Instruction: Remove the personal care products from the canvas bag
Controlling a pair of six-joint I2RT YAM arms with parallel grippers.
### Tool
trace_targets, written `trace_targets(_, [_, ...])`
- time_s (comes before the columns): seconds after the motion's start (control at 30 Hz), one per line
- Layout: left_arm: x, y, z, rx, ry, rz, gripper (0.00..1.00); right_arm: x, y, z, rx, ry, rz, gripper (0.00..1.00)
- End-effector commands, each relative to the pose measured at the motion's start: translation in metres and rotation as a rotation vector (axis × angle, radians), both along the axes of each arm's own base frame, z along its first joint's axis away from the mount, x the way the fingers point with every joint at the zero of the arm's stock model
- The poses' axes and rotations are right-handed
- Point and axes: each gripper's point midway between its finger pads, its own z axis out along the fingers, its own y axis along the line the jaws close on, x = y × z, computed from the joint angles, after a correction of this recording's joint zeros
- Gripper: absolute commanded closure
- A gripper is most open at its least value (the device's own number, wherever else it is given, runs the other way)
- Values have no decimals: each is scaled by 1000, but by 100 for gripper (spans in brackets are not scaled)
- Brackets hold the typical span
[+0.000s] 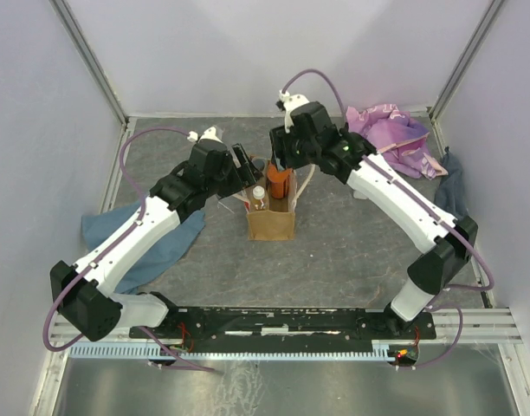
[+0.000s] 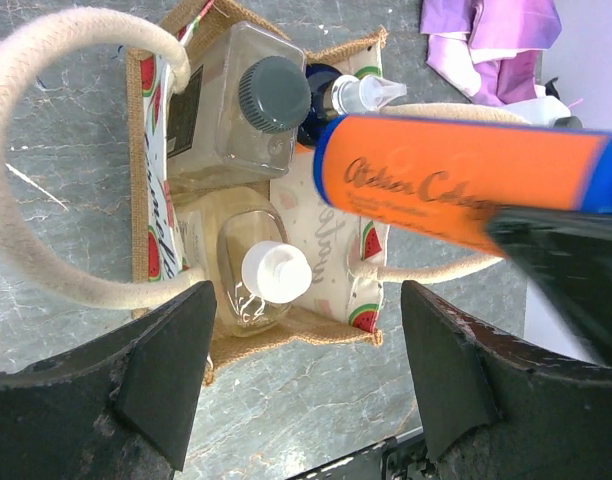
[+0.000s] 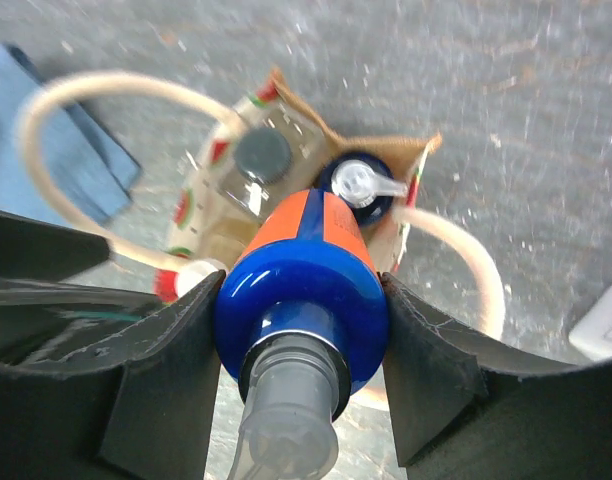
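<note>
The tan canvas bag [image 1: 270,221] stands upright mid-table between both arms. My right gripper [image 3: 301,330] is shut on the blue shoulder of an orange bottle [image 3: 306,270], holding it over the bag's mouth; in the left wrist view the orange bottle [image 2: 456,185] lies across above the bag [image 2: 286,328]. Inside the bag stand a grey-capped clear bottle [image 2: 274,95], a white-capped bottle [image 2: 276,272] and a dark blue spray bottle [image 2: 361,95]. My left gripper [image 2: 306,370] hangs open over the bag's mouth, with the white-capped bottle below between its fingers.
A cream rope handle [image 2: 26,200] loops out from the bag on the left. A blue cloth [image 1: 152,238] lies under the left arm, and a purple-pink cloth [image 1: 391,134] lies at the back right with a dark cloth [image 1: 451,186] beside it. Enclosure walls stand on three sides.
</note>
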Motion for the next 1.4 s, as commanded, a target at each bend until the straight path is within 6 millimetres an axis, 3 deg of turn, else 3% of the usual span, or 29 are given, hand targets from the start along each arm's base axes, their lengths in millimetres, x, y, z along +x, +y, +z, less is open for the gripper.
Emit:
trace_targets(0.0, [0, 0, 17, -11, -66, -10, 19, -1, 11, 112, 223, -204, 47, 44])
trace_targets(0.1, [0, 2, 18, -10, -70, -5, 19, -3, 14, 129, 260, -229, 61, 45])
trace_targets(0.2, [-1, 5, 21, 0, -78, 1, 18, -2, 3, 144, 252, -280, 27, 45])
trace_targets(0.43, [-3, 8, 21, 6, -84, 3, 18, 7, -47, 166, 181, -337, -85, 44])
trace_targets(0.6, [-5, 7, 19, -2, -78, -3, 18, 17, -96, 167, 160, -345, -205, 44])
trace_targets(0.7, [-5, 7, 17, -2, -76, -5, 18, 28, -124, 149, 121, -292, -277, 43])
trace_targets(0.8, [-6, 6, 15, -3, -72, -8, 18, 39, -139, 124, 113, -231, -311, 43])
trace_targets(1.1, [-8, 8, 12, 0, -63, -8, 18, 74, -154, 30, -4, -64, -371, 43])
trace_targets(1.37, [-10, 10, 6, 12, -51, -4, 17, 89, -163, -49, -61, 76, -397, 45])
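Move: My right hand already holds the orange bottle by its blue cap, half out of the bag, whose middle is about 3 cm to my left and 21 cm below. The free table spot I'm taking it to lies some 8 cm ahead, 17 cm right and 28 cm below; the white bottle stands roughly 9 cm farther right, the purple cloth about 37 cm right and 24 cm ahead. From my left hand that spot is some 26 cm right and 11 cm ahead. Keeping my right fingers shut on the blue cap, I raise the orange bottle another 10 cm or so clear of the bag, swing it about 16 cm right and some 6 cm forward while the wrist turns roughly 20 degrees clockwise, then lower it quickly towards the free table beside the white bottle, the fingers tipping further down. ##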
